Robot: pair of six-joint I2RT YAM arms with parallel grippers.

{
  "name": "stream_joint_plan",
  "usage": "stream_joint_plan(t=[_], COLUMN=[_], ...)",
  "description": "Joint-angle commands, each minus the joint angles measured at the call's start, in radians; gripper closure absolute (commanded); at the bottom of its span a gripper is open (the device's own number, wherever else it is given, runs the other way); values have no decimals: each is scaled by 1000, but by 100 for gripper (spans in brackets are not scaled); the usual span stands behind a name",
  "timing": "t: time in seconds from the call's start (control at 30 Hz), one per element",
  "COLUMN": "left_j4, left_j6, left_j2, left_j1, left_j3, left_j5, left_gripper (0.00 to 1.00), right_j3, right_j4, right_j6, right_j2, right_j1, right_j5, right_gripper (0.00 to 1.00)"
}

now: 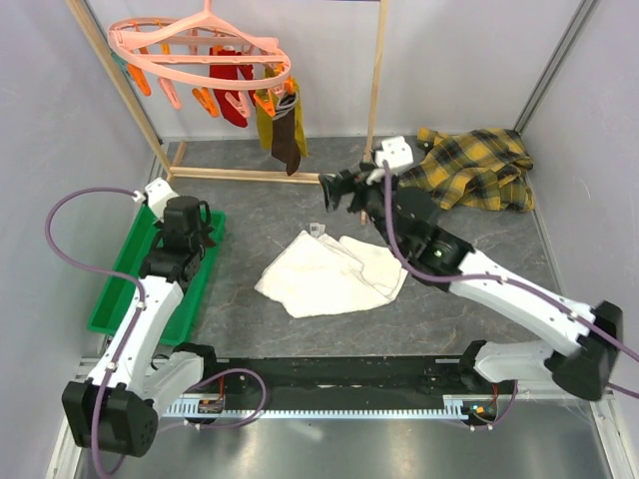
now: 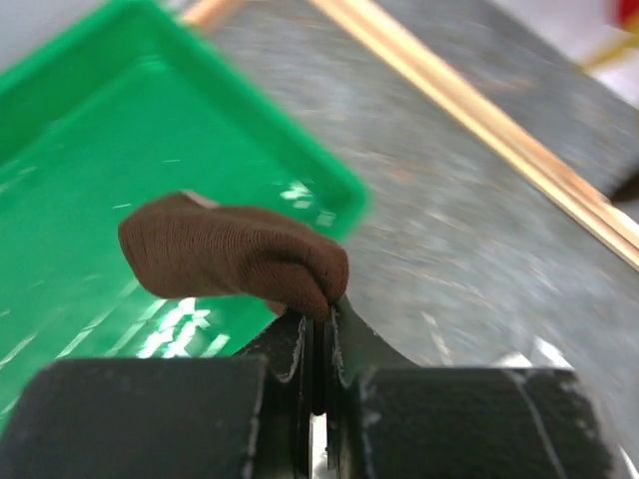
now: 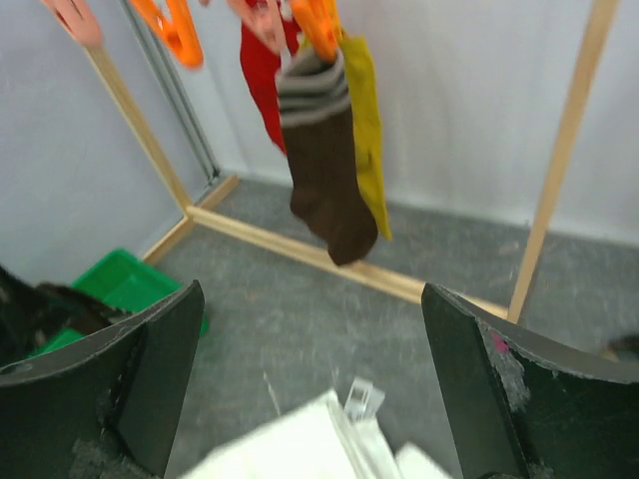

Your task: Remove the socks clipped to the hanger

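The salmon-pink hanger (image 1: 200, 50) hangs at the top left from the wooden rack. A red sock (image 1: 232, 95), a mustard sock (image 1: 266, 120) and a dark brown sock (image 1: 287, 135) hang from its clips; they also show in the right wrist view as brown (image 3: 324, 170), mustard (image 3: 364, 120) and red (image 3: 262, 70). My left gripper (image 2: 321, 309) is shut on another dark brown sock (image 2: 230, 254) over the green tray (image 2: 90, 200). My right gripper (image 1: 334, 190) is open and empty, below and right of the hanging socks.
A white towel (image 1: 329, 271) lies mid-table with a small white label (image 3: 361, 397) at its edge. A yellow-black plaid shirt (image 1: 479, 165) lies at the back right. The rack's wooden base bar (image 1: 255, 176) and upright (image 1: 375, 75) stand behind.
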Motion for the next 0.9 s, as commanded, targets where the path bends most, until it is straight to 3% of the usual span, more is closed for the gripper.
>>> stream_joint_plan(t=[0.0, 0.17, 0.3, 0.33, 0.37, 0.4, 0.43, 0.47, 0.63, 0.8, 0.87], left_j4=[-66, -172, -226, -235, -236, -235, -235, -233, -224, -10, 97], left_j6=[-65, -152, -192, -195, -203, -198, -185, -163, -42, 105, 144], left_j2=[58, 217, 240, 231, 222, 195, 170, 158, 72, -17, -45], left_j1=[120, 252, 263, 263, 264, 264, 264, 263, 263, 261, 261], left_j3=[25, 75, 92, 107, 117, 129, 153, 179, 256, 204, 146], left_j5=[-70, -76, -74, -77, -83, -86, -94, -99, -44, 327, 549], left_gripper=[98, 96, 94, 61, 55, 24, 5, 1, 1, 5, 8], right_j3=[-173, -264, -290, -293, -296, -301, -327, -333, -333, -350, -350], right_j4=[-3, -73, -104, -113, -127, -129, -126, -124, -153, -162, -169], right_j6=[145, 156, 130, 130, 132, 130, 127, 124, 153, 181, 185], right_j2=[-167, -282, -338, -351, -361, -365, -377, -382, -384, -399, -410], right_j1=[1, 1, 1, -1, 1, 1, 1, 1, 1, -1, 1], right_j5=[-38, 14, 78, 86, 92, 91, 89, 92, 91, 82, 71], right_gripper=[2, 2, 2, 2, 2, 2, 2, 2, 2, 2, 2])
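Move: The left gripper already holds the brown sock just short of the green box. The box's middle is some 12 cm to its left, about 4 cm nearer the base and 18 cm below. The white cloth lies about 28 cm to its right, 3 cm back and 20 cm down. From the open right gripper, the brown sock still on the hanger hangs about 17 cm ahead, 10 cm left and level, while the box is about 44 cm left, 5 cm back and 37 cm below. Bring the left gripper about 8 cm left and 8 cm down over the green box, tipping and swinging the fingers some 20 degrees down and to the left, then open wide to let go of the sock. Lift straight off by about 14 cm, easing a little right at the end. Meanwhile draw the open right gripper roughly 8 cm right, 6 cm down and 5 cm back, away from the hanger. ##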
